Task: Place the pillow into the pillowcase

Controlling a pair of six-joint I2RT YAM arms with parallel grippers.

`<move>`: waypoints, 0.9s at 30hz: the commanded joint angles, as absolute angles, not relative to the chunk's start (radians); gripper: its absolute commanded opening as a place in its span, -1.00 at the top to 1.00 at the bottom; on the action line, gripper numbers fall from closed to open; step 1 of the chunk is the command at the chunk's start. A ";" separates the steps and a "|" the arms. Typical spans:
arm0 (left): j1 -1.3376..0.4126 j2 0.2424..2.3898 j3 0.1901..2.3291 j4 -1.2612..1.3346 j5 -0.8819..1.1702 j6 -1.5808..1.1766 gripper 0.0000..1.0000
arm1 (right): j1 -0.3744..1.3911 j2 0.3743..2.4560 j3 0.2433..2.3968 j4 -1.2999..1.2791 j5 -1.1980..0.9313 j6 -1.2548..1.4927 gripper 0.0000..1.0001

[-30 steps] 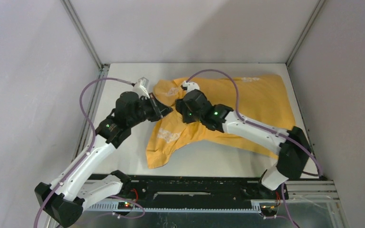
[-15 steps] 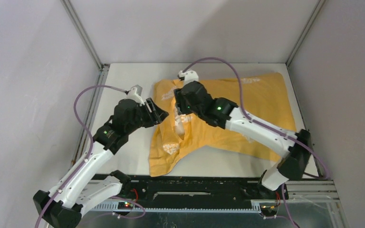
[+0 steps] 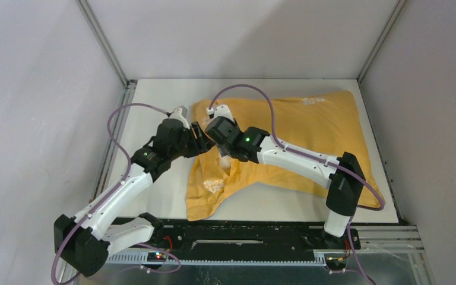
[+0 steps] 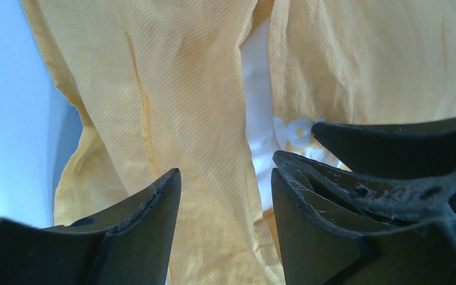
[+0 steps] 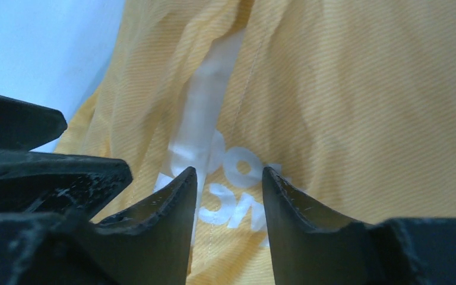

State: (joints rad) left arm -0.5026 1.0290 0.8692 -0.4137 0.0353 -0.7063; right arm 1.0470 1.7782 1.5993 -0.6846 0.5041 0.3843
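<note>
The orange-yellow pillowcase lies across the table, plump on its right part and limp and creased at its left end. A narrow slit there shows the white pillow, also seen as a white strip between folds in the left wrist view and the right wrist view. White lettering is printed beside it. My left gripper hangs open well above the creased cloth, with nothing between its fingers. Close beside it, my right gripper is open too, over the lettering.
Bare white table lies left of the pillowcase, with grey walls close on three sides. A black rail runs along the near edge. The two grippers nearly touch; each one's finger shows in the other's wrist view.
My left gripper has opened and let go of the pillowcase's left edge, which dropped and now shows the white slit. The right gripper has turned and is right beside the left one.
</note>
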 commanded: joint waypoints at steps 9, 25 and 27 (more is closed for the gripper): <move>-0.532 1.169 0.905 -0.315 0.026 -0.663 -0.12 | 1.042 1.693 1.572 -0.678 0.518 0.388 0.40; -0.532 1.093 1.033 -0.400 0.011 -0.639 0.97 | 1.010 1.732 1.557 -0.674 0.485 0.403 0.57; -0.532 1.096 1.059 -0.403 0.021 -0.634 0.99 | 1.003 1.716 1.566 -0.672 0.478 0.398 0.74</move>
State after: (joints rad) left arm -0.5282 1.1309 0.9527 -0.4011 0.0212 -0.6701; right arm 1.0203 1.7351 1.5463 -0.6865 0.4847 0.3981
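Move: The left hand goes for the pillowcase's left lip at the open mouth, roughly 1 cm ahead of it, 2 cm to its right and 4 cm below. The strip of white pillow showing in the mouth lies about 4 cm right of the left hand, level with it and 5 cm down; the white print on the loose flap is some 13 cm back, 1 cm right and 10 cm below. The right hand's target, the mouth's printed right lip, is straight ahead at 0 cm, 1 cm to its right and 1 cm below; that pillow strip lies 1 cm left of the right hand, level and 3 cm down. The left hand sinks about 3.5 cm with open fingers, easing a little right and forward onto the pillowcase's left lip, shuts its fingertips on the edge, then lifts the pinched cloth some 4 cm, picking up speed at the end. The right hand works almost on the spot at the other lip: it half closes, opens again while rising and drawing back about 1 cm, then comes forward and slightly right and down, and closes to pinch the printed fold, ending about 1.5 cm right of its start. ##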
